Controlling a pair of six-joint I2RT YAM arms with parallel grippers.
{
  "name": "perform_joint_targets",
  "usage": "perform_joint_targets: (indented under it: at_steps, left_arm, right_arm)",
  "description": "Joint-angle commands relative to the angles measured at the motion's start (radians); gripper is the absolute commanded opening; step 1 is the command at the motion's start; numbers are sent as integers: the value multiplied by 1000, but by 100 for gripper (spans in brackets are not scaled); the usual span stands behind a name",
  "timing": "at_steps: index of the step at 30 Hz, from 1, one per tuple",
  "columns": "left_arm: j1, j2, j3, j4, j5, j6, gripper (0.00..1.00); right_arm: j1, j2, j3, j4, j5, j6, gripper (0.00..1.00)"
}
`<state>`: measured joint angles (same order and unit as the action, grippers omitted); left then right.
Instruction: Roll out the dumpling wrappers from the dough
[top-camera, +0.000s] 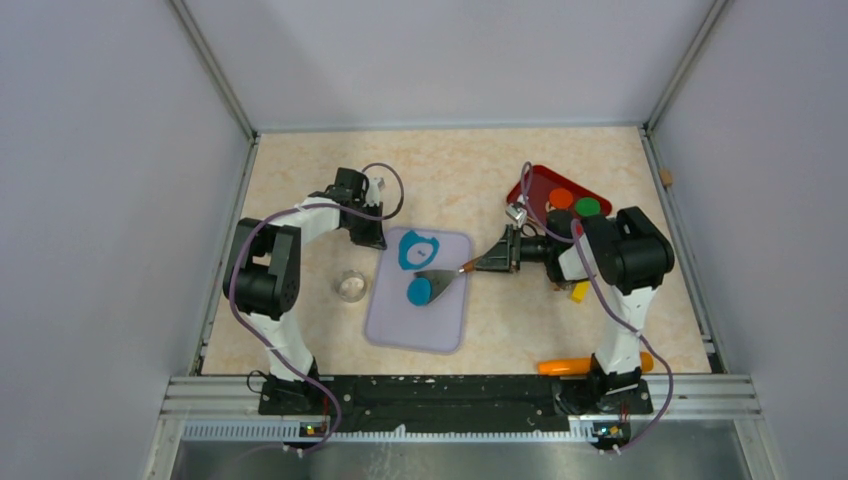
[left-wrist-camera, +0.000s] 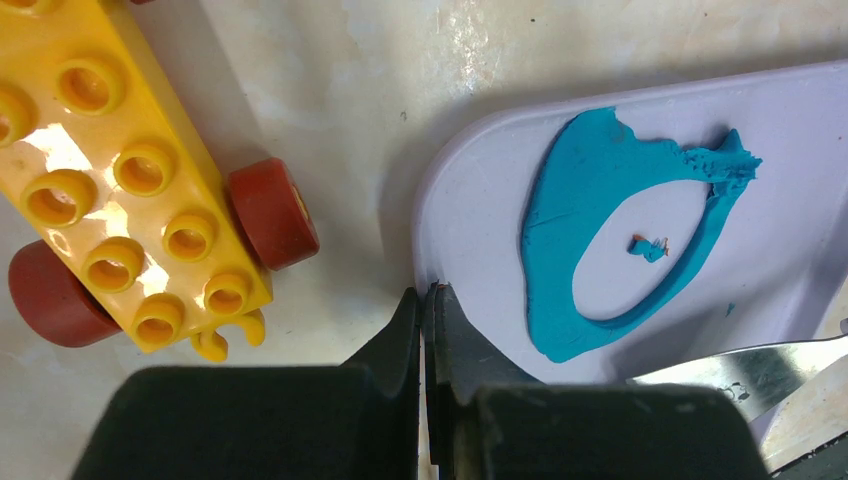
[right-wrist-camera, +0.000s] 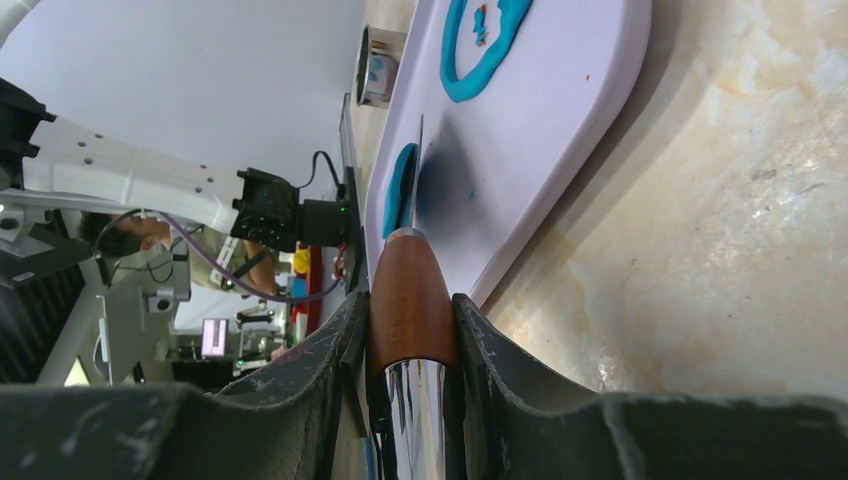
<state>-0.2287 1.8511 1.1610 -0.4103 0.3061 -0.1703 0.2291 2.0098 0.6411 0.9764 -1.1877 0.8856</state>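
Observation:
On the lavender mat (top-camera: 415, 325) lies the dough (top-camera: 404, 250), a flat teal ring with a round hole cut out of it, also in the left wrist view (left-wrist-camera: 548, 240). Nearer the front lies a round teal dumpling wrapper (top-camera: 418, 291), partly on the metal blade (top-camera: 440, 277) of a spatula. My right gripper (top-camera: 487, 263) is shut on the spatula's wooden handle (right-wrist-camera: 408, 290), and the blade runs under the wrapper (right-wrist-camera: 400, 190). My left gripper (left-wrist-camera: 425, 295) is shut, its tips at the mat's far left corner (left-wrist-camera: 470, 220).
A yellow toy block with red wheels (left-wrist-camera: 130, 170) sits just left of the mat. A small metal ring cutter stands by the mat's left side. A red tray (top-camera: 530, 185) with coloured pieces is at the back right. An orange piece (top-camera: 570, 366) lies by the right base.

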Motion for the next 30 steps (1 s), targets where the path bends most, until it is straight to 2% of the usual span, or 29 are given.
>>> perform_joint_targets:
  at_steps: [1,10,12,15,19,23,30]
  left_arm:
    - [-1,36,6,35,-13,40,0]
    - [-1,16,54,16,39,66,2]
    - [-1,3,69,5,62,71,9]
    - [-3,-21,89,-15,78,82,34]
    - [-3,-76,113,-50,71,112,49]
    - [-1,-115,172,-119,88,173,57]
    - [16,-150,274,-182,64,265,60]
  right_arm:
    - [11,20,-2,189,-60,85,0]
    - [10,1,13,311,-77,205,0]
    - [10,-11,19,309,-75,210,0]
    - [10,-15,36,326,-75,230,0]
    - [-3,-10,70,397,-72,295,0]
    - [-26,-9,97,442,-65,342,0]
    - [-91,-16,148,482,-46,402,0]
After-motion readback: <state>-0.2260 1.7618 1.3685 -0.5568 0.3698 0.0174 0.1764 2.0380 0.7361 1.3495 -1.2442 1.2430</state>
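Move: The round blue wrapper sits on the blade of the spatula the right hand already holds, about 11 cm left of that hand, 5 cm back and 4 cm below. The dough ring lies 12 cm left of the hand and 3 cm ahead. From the left hand, shut at the tray's far-left corner, the wrapper is 9 cm back and 8 cm right, nearly level; the toy car is 5 cm ahead and 4 cm left. Right hand raises spatula and wrapper 6 cm, late also forward; left opens and rises 9 cm off tray. ##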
